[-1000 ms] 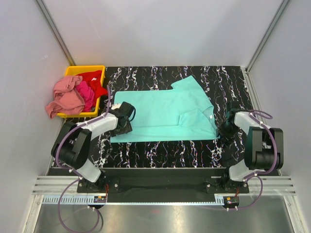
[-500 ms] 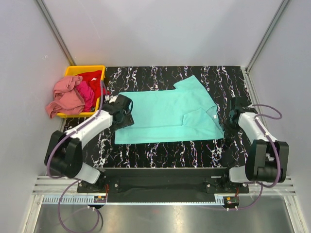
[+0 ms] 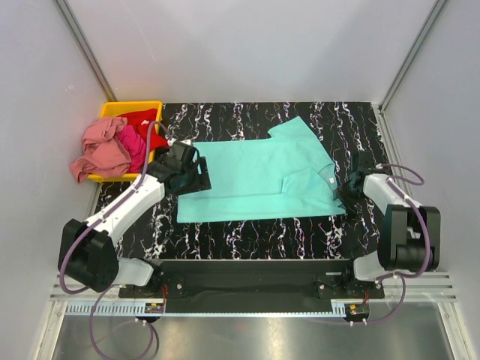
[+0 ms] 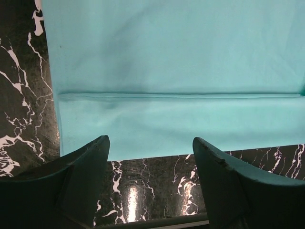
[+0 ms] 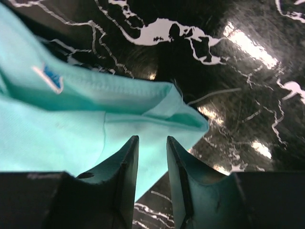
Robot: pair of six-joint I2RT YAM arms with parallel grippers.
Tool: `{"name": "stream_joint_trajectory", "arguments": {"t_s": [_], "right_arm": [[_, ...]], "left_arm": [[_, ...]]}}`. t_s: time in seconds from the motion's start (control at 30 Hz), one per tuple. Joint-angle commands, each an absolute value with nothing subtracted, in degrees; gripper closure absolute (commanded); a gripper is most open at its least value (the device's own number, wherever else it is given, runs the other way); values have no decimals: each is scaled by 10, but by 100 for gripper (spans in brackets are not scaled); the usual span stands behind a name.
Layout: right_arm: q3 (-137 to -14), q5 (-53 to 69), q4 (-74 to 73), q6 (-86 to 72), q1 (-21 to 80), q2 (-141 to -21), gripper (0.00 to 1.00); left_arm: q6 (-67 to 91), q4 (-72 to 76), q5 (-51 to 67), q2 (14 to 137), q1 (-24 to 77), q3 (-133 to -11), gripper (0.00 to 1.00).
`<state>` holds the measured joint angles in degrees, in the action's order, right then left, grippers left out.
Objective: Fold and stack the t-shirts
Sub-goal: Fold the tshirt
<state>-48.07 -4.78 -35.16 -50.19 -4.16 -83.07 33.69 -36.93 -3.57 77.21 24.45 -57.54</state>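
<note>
The turquoise t-shirt lies spread flat on the black marbled table, one sleeve folded in near its right end. My left gripper hovers over the shirt's left edge. In the left wrist view this left gripper is open wide with nothing in it, and the shirt's hem lies just past the fingertips. My right gripper sits low at the shirt's near right corner. Its jaws stand a narrow gap apart, with flat cloth showing through and none pinched. Salmon pink, magenta and red t-shirts are heaped at the bin.
The yellow bin stands at the table's back left corner, with the pink shirt hanging over its left rim. Grey walls enclose the table on three sides. Bare marbled surface runs along the front, between the shirt and the arm bases.
My left gripper has opened wider and moved a little toward the back along the shirt's left edge. The shirt has slid slightly right. My right gripper swung out and came back to the corner.
</note>
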Motion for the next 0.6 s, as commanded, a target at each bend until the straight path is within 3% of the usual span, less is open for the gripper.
{"name": "stream_joint_trajectory", "arguments": {"t_s": [0.0,0.27,0.47,0.57], "right_arm": [[-480,-58,-300,-511,-40,-873,63],[-454,-127,-340,-496,-104,-882,63],[-454,-164,-388,-480,-133,-807,62],[-459,-116,-382,-460,-133,-755,62]], "left_arm": [[293,-356,-29,754,242,-613,23],[285,-367,-35,815,209,-682,23],[271,-369,-22,864,178,-738,23],[252,-375,-18,900,161,-778,23]]}}
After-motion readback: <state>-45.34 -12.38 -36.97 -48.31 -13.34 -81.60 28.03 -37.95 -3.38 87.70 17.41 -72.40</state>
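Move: My right hand hovers just above the turquoise t-shirt. Its near right corner lies about 3 cm back of the hand and 3 cm below, level side to side; the small printed label is some 8 cm ahead and 4 cm left. My left hand is about 10 cm above the cloth, with the shirt's far left corner some 20 cm ahead and 9 cm left; the near right corner is roughly 46 cm to its right and 5 cm back. I lower my right hand about 2.5 cm onto the t-shirt just beyond its near right corner, fingers still parted, and drag the cloth some 6 cm to the right. The hand turns about 10 degrees clockwise, curves back 3 cm and eases up a little at the end. My open left hand travels 7 cm forward, rising 3 cm and then edging left, above the shirt towards its far left corner. ##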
